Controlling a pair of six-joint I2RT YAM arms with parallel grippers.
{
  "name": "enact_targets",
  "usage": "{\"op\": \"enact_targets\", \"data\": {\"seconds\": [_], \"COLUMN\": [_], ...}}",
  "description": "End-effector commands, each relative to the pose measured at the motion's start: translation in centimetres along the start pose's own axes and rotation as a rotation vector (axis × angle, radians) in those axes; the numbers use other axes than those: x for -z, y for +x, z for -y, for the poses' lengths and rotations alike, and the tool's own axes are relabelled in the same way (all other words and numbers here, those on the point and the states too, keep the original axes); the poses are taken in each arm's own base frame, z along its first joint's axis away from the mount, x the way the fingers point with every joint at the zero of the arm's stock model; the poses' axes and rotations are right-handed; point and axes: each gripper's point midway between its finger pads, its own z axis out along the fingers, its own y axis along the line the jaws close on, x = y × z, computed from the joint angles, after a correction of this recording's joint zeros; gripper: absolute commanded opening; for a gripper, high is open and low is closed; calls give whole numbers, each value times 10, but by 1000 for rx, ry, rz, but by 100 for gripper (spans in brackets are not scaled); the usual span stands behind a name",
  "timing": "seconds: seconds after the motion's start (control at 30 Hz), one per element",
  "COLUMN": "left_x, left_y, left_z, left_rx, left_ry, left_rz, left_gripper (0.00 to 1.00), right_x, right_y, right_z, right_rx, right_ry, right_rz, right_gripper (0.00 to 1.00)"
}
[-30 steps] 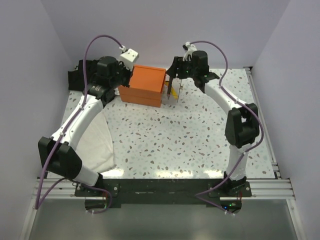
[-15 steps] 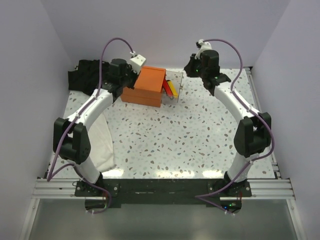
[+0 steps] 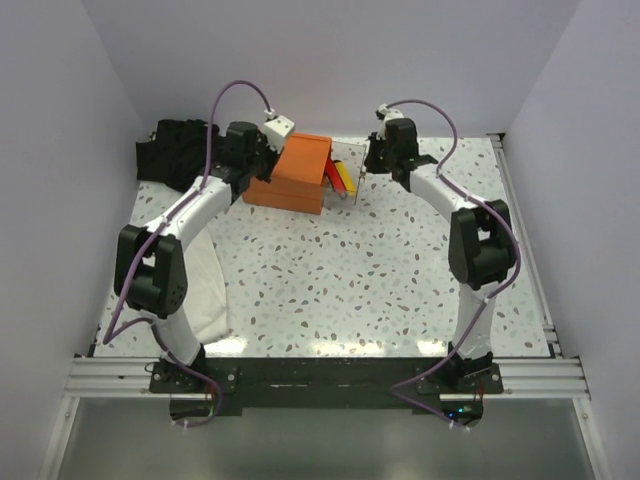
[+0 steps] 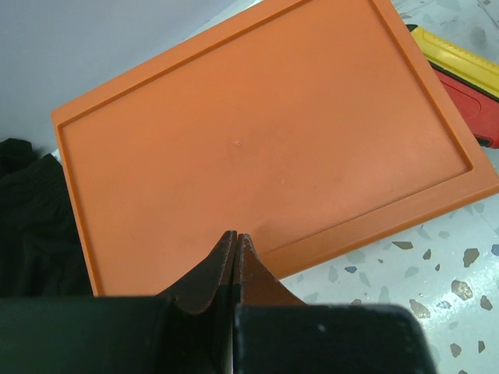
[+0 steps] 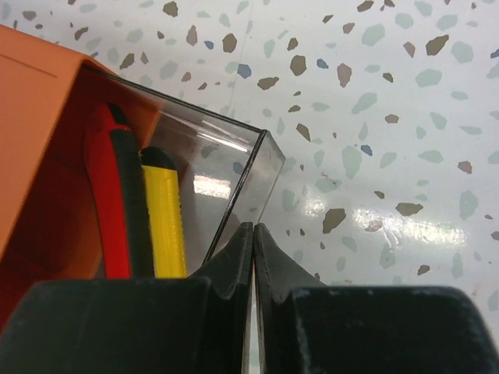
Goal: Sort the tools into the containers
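Note:
The orange box (image 3: 296,170) stands at the back of the table, with one clear drawer tray (image 3: 348,183) pulled out on its right side. In that tray lie the red-and-black utility knife (image 5: 105,202) and the slim yellow utility knife (image 5: 164,218), side by side. My right gripper (image 5: 253,227) is shut, its tips at the outer face of the tray's clear front wall (image 5: 257,167), holding nothing. My left gripper (image 4: 235,234) is shut and empty, over the near edge of the box's orange lid (image 4: 265,140). From the left wrist both knives (image 4: 460,58) peek out past the lid.
A black cloth bundle (image 3: 175,145) lies at the back left beside the box. A white cloth (image 3: 200,285) is spread on the left of the speckled table (image 3: 380,270). Grey walls close in the back and both sides.
The right gripper was open over the tray, then shut and came down to the tray's front wall. The left arm came down, bringing its gripper over the box lid.

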Motion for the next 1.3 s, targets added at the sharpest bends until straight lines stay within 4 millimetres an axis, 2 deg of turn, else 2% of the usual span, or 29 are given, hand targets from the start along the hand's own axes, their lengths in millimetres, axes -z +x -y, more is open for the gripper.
{"op": "enact_targets", "data": {"seconds": [0.0, 0.1, 0.17, 0.3, 0.37, 0.4, 0.47, 0.5, 0.53, 0.6, 0.63, 0.67, 0.7, 0.73, 0.77, 0.8, 0.83, 0.87, 0.9, 0.93, 0.97, 1.0, 1.03, 1.07, 1.1, 1.17, 1.2, 1.23, 1.27], "left_x": [-11, -15, -17, -16, -13, -13, -9, -6, -3, 10, 15, 26, 32, 38, 48, 54, 60, 63, 69, 74, 77, 78, 81, 81, 83, 83, 83, 86, 82], "left_y": [-7, -2, 2, 2, 1, 3, 0, -4, -9, -32, -41, -55, -68, -77, -95, -104, -114, -119, -130, -136, -141, -143, -145, -146, -148, -143, -139, -138, -126], "left_z": [3, 14, 18, 22, 24, 26, 30, 31, 30, 26, 25, 25, 24, 24, 26, 27, 27, 27, 25, 24, 24, 23, 18, 18, 17, 19, 20, 22, 25], "left_rx": [7, 6, 20, 27, 26, 27, 26, 23, 20, 23, 24, 28, 28, 29, 34, 34, 34, 44, 41, 37, 33, 40, 47, 50, 50, 47, 43, 35, 27], "left_ry": [36, 93, 109, 125, 138, 146, 168, 174, 173, 148, 141, 143, 146, 152, 174, 183, 190, 193, 191, 185, 182, 168, 138, 135, 132, 124, 121, 116, 107], "left_rz": [28, 26, 18, 19, 23, 19, 25, 35, 49, 107, 130, 170, 201, 226, 271, 293, 317, 328, 354, 370, 381, 385, 387, 383, 383, 362, 350, 351, 324], "left_gripper": [0, 0, 0, 0, 0, 0, 0, 0, 0, 0, 0, 0, 0, 0, 0, 0, 1, 6, 20, 28, 36, 56, 62, 66, 71, 75, 77, 80, 86], "right_x": [0, 0, 0, -7, -10, -15, -17, -15, -6, 5, 25, 29, 38, 46, 63, 70, 77, 94, 102, 112, 115, 134, 141, 146, 164, 182, 198, 205, 211], "right_y": [-30, -27, -28, -15, -13, -8, -12, -13, -25, -32, -52, -44, -48, -49, -47, -49, -46, -40, -35, -31, -6, -9, 1, 21, 32, 51, 62, 67, 79], "right_z": [-32, -69, -86, -120, -127, -127, -123, -118, -115, -89, -82, -68, -47, -36, -29, -10, -7, -2, -3, -2, 8, 7, 17, 25, 28, 41, 47, 50, 58], "right_rx": [28, 63, 67, 66, 53, 45, 55, 66, 71, 75, 64, 51, 33, 25, 21, 10, 13, 42, 72, 103, 128, 116, 98, 70, 63, 61, 67, 79, 91], "right_ry": [-84, -136, -169, -212, -230, -232, -216, -190, -165, -95, -81, -54, -24, -17, -15, 16, 1, -3, -27, -28, -3, 6, 50, 85, 108, 185, 217, 228, 259], "right_rz": [71, 69, 77, 64, 63, 53, 64, 64, 89, 104, 145, 125, 123, 121, 120, 126, 121, 118, 115, 119, 76, 100, 83, 35, -5, -68, -111, -121, -141], "right_gripper": [5, 6, 7, 8, 8, 8, 9, 9, 9, 8, 9, 14, 23, 39, 45, 52, 66, 72, 82, 86, 87, 89, 91, 95, 98, 99, 99, 98, 99]}}
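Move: My right hand, nearly shut, is just outside the open clear drawer: its outer wall is about 1 cm to the left, 1 cm back and 2 cm lower. The yellow knife lies some 4 cm left and the red one 6 cm left, both 1 cm back. Below my shut left hand, the orange cabinet's middle is about 5 cm ahead, 4 cm right; the drawer wall is about 19 cm right and 4 cm ahead, the black cloth 18 cm left and 6 cm ahead. With my right fingertips I push the drawer's outer wall left, some 11 cm, into the cabinet, while my shut left hand sinks 2 cm onto the lid's near part and creeps right to brace it. Then both hands come away opening wide: the right swings back to the right and draws well back towards me, rising a little; the left lifts about 15 cm. ##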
